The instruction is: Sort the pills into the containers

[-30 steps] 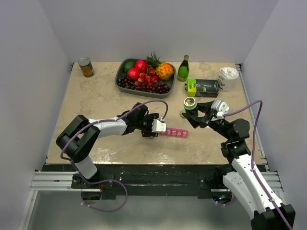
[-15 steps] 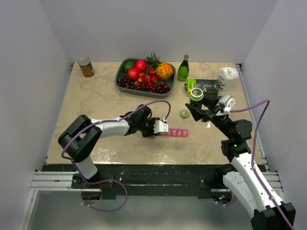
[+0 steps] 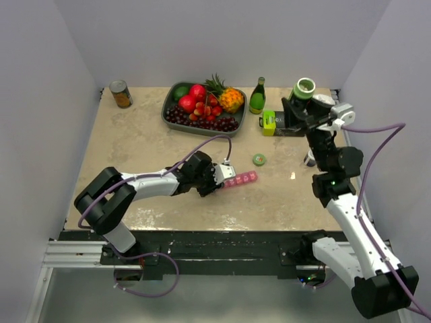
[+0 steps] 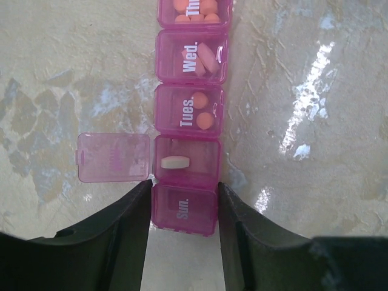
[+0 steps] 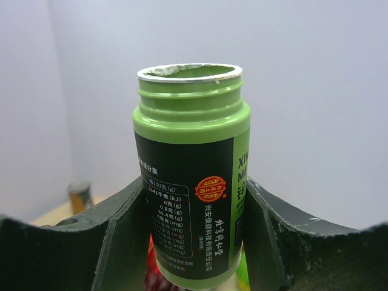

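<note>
The containers are one pink pill organizer (image 3: 242, 179) lying mid-table. My left gripper (image 3: 224, 181) is shut on its near end. In the left wrist view the fingers (image 4: 127, 224) press both sides of the "Sun." compartment (image 4: 183, 209). The following compartment has its lid (image 4: 113, 157) flipped open and holds one white oblong pill (image 4: 176, 162). Orange round pills (image 4: 203, 110) lie under "Tues." and pink oblong pills (image 4: 204, 59) under "Wed.". My right gripper (image 3: 303, 101) is raised at the back right, shut on an uncapped green bottle (image 5: 191, 182), which is upright.
A green cap (image 3: 259, 159) lies on the table right of the organizer. At the back are a fruit tray (image 3: 168, 114), a tin can (image 3: 120, 93), a green glass bottle (image 3: 257, 95) and a dark box (image 3: 286, 123). A small white bottle (image 3: 310, 160) stands near the right arm.
The right arm lifted the green bottle up and toward the back right. The left gripper closed on the organizer's end, and the organizer turned slightly.
</note>
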You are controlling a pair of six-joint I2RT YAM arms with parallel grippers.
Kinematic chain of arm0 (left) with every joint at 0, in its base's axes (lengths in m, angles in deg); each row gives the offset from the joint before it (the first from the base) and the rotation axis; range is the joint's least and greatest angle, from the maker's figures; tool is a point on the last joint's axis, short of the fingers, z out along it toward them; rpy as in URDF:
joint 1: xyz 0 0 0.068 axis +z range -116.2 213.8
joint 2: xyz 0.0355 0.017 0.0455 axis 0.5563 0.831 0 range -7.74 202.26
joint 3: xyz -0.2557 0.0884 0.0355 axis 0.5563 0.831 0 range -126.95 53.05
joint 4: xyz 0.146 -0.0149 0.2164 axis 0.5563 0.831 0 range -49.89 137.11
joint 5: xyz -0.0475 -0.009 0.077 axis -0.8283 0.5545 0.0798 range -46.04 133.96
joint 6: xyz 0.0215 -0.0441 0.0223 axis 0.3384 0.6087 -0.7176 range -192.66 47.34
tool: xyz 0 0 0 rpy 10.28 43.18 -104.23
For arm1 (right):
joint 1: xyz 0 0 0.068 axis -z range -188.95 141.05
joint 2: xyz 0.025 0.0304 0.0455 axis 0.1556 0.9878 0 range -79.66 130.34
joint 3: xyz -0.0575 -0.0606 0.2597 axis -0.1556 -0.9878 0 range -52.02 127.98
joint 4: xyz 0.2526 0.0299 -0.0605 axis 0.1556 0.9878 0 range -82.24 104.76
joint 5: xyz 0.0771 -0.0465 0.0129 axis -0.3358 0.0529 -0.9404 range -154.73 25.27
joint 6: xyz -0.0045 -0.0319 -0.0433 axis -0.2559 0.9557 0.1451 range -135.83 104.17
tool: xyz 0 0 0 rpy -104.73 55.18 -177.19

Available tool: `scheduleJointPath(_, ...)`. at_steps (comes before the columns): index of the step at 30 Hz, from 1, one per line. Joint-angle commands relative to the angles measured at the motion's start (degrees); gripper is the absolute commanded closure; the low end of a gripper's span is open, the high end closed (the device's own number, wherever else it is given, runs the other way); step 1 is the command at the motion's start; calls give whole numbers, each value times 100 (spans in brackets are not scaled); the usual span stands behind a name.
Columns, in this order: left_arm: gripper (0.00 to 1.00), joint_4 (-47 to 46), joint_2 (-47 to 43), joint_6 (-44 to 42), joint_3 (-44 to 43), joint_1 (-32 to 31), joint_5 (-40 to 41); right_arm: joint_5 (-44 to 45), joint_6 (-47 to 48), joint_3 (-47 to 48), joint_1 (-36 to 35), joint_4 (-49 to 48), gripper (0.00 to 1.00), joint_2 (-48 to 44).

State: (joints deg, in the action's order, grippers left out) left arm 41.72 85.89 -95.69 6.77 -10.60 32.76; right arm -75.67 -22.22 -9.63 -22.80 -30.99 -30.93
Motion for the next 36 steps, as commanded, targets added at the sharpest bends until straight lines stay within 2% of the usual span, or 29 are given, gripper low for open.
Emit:
scheduleJointPath(1, 64, -300, -178, 984, 233, -16, 443, 1067, -158, 1243, 188, -1154, 100, 382)
scheduleJointPath(3, 53, -424, -204, 1115, 304, -16, 478, 422, -999, 1543, 286, -566, 100, 436)
scheduleJointPath(4, 49, -477, -230, 1247, 304, -16, 505, -1149, -1135, 1474, 269, -416, 100, 383)
scheduleJointPath(6, 42, -564, -300, 1309, 339, -16, 479, -2128, -1556, 968, 85, -896, 100, 200)
scheduleJointPath(7, 40, -574, -336, 1388, 339, -16, 461, -1757, -1297, 860, -151, -829, 100, 85)
scheduleJointPath(9, 35, -643, -441, 1450, 383, -16, 461, -634, -830, 858, -154, -503, 100, 57)
scheduleJointPath(10, 30, -696, -511, 1554, 444, -16, 452, -246, -994, 972, 299, -372, 100, 153)
scheduleJointPath(12, 26, -732, -626, 1617, 445, -16, 356, -1151, -1145, 842, 383, -353, 100, 67)
scheduleJointPath(13, 22, -767, -678, 1643, 471, -16, 338, -1983, -1145, 737, 357, -458, 100, -3)
scheduleJointPath(15, 19, -864, -898, 1740, 506, -16, 286, -2385, -1128, 402, 295, -433, 100, -143)
scheduleJointPath(16, 15, -881, -986, 1775, 532, -16, 250, -2413, -953, 367, 286, 185, 100, -197)
scheduleJointPath(18, 11, -916, -1293, 1880, 611, -16, 137, -2728, 20, 488, 295, 1162, 100, -206)
scheduleJointPath(19, 8, -925, -1416, 1898, 646, -16, 92, -2877, 459, 629, 295, 2542, 100, -128)
scheduleJointPath(20, 7, -908, -1669, 1933, 673, -16, 66, -3166, 1342, 882, 295, 3165, 100, -49)
scheduleJointPath(21, 7, -890, -1811, 1951, 743, -16, 22, -3351, 1708, 989, 295, 3745, 100, 74)
scheduleJointPath(22, 7, -873, -1952, 1951, 787, -7, -5, -3466, 2042, 1086, 295, 4856, 100, 301)
scheduleJointPath(25, 6, -768, -2663, 2004, 954, 10, 83, -3529, 3437, 1630, 164, 6752, 100, 951)
scheduleJointPath(27, 6, -680, -2962, 1986, 1059, 45, 275, -3030, 3854, 1807, -230, 7657, 100, 1199)
scheduleJointPath(32, 6, 74, -3868, 2117, 1086, 572, 1031, -2159, 4409, 2132, -1110, 8628, 100, 2102)
scheduleJointPath(36, 4, 603, -4308, 2110, 946, 766, 2384, -1886, 4603, 2396, -1612, 9094, 100, 2858)
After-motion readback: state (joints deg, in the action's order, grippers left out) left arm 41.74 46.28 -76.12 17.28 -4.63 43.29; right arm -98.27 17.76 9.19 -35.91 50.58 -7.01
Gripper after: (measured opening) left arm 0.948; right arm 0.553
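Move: The left fingers hold the Sun. end of the pill box; its open, lidless compartment is about 2 cm to their right and 1 ahead, the raised pink lid some 4 ahead and 1 right. The green cap lies about 10 cm ahead and 15 right of the left hand. From the right hand, which grips the green bottle high up, the compartment is roughly 4 cm back, 18 left and 43 below; the cap is some 6 ahead, 5 left. Turn the left gripper slightly counter-clockwise, open it wide to let go of the pill box, then lift it about 15 cm and ease off to the left. Keep the right grip on the bottle: raise it briefly, then bring it down fast, some 35 cm from its highest point, and back and left towards the open compartment, rolling the mouth from upward to leftward. ##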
